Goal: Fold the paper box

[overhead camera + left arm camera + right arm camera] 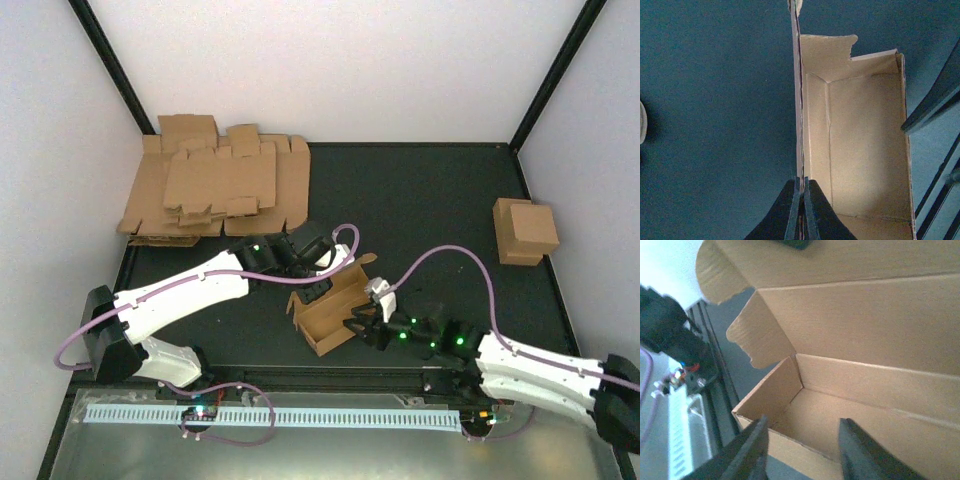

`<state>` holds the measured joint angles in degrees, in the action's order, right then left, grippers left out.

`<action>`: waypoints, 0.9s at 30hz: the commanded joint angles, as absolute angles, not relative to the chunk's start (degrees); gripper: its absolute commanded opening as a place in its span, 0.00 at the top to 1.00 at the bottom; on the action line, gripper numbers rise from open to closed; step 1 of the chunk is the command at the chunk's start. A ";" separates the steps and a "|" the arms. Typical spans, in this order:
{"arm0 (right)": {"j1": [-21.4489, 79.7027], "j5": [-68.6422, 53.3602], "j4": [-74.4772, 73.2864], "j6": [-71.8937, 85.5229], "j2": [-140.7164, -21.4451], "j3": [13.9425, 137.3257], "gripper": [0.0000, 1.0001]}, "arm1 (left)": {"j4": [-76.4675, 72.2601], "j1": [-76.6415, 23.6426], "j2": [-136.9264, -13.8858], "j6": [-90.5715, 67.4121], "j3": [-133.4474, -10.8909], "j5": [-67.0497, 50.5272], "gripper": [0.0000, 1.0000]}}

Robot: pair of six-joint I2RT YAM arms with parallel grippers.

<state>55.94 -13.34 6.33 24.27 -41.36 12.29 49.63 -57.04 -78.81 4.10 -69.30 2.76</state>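
Note:
The paper box [328, 322] stands mid-table as an open brown tray with its lid panel raised along the far side. My left gripper [318, 288] reaches in from the left and is shut on that upright far wall; in the left wrist view its fingertips [801, 186] pinch the thin wall edge, with the box's inside [865, 150] to their right. My right gripper [360, 326] hovers at the box's near right side. In the right wrist view, the right gripper [802, 440] is open above the near wall [790, 450], touching nothing. The lid panel [865, 315] and a side tab [760, 337] rise behind.
A pile of flat cardboard blanks [215, 185] lies at the back left. A finished small box [525, 230] sits at the right edge of the dark mat. A white slotted rail [270, 415] runs along the near edge between the arm bases.

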 commanded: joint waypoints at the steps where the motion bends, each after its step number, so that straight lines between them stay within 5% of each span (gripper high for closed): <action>1: 62.91 -4.51 15.73 22.34 -48.17 15.73 0.49 | 51.02 -57.40 -79.79 2.77 -70.72 2.11 0.98; 4: 67.37 2.03 18.64 22.43 -53.11 17.45 0.29 | 50.51 -57.45 -79.72 2.60 -70.32 1.75 0.98; 7: 71.10 7.22 23.33 21.79 -56.36 17.69 0.21 | 50.42 -57.38 -79.76 2.34 -70.46 1.32 0.98; 27: 79.40 20.30 34.47 13.91 -77.98 25.25 0.21 | 51.60 -57.39 -82.26 1.40 -72.39 0.89 0.98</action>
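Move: The small flap standing at the box's left end lies about 12 cm to the right hand's left, some 2 cm ahead and roughly level with its fingertips. The box's raised far panel stands 8 cm ahead of that hand, 1 cm left and a little higher; the near wall is 2 cm back, 2 cm left and 5 cm down. From the left hand, the flap is about 6 cm left, 3 cm back and 5 cm lower. The left-end flap is what the right hand reaches for: it travels left about 10 cm along the open box at nearly constant height, its fingers spreading from partly to widely open and the hand rolling some 20 degrees, far side up, until the flap stands between the finger pads' lines. The left hand keeps its shut pinch on the raised panel, barely shifting. ##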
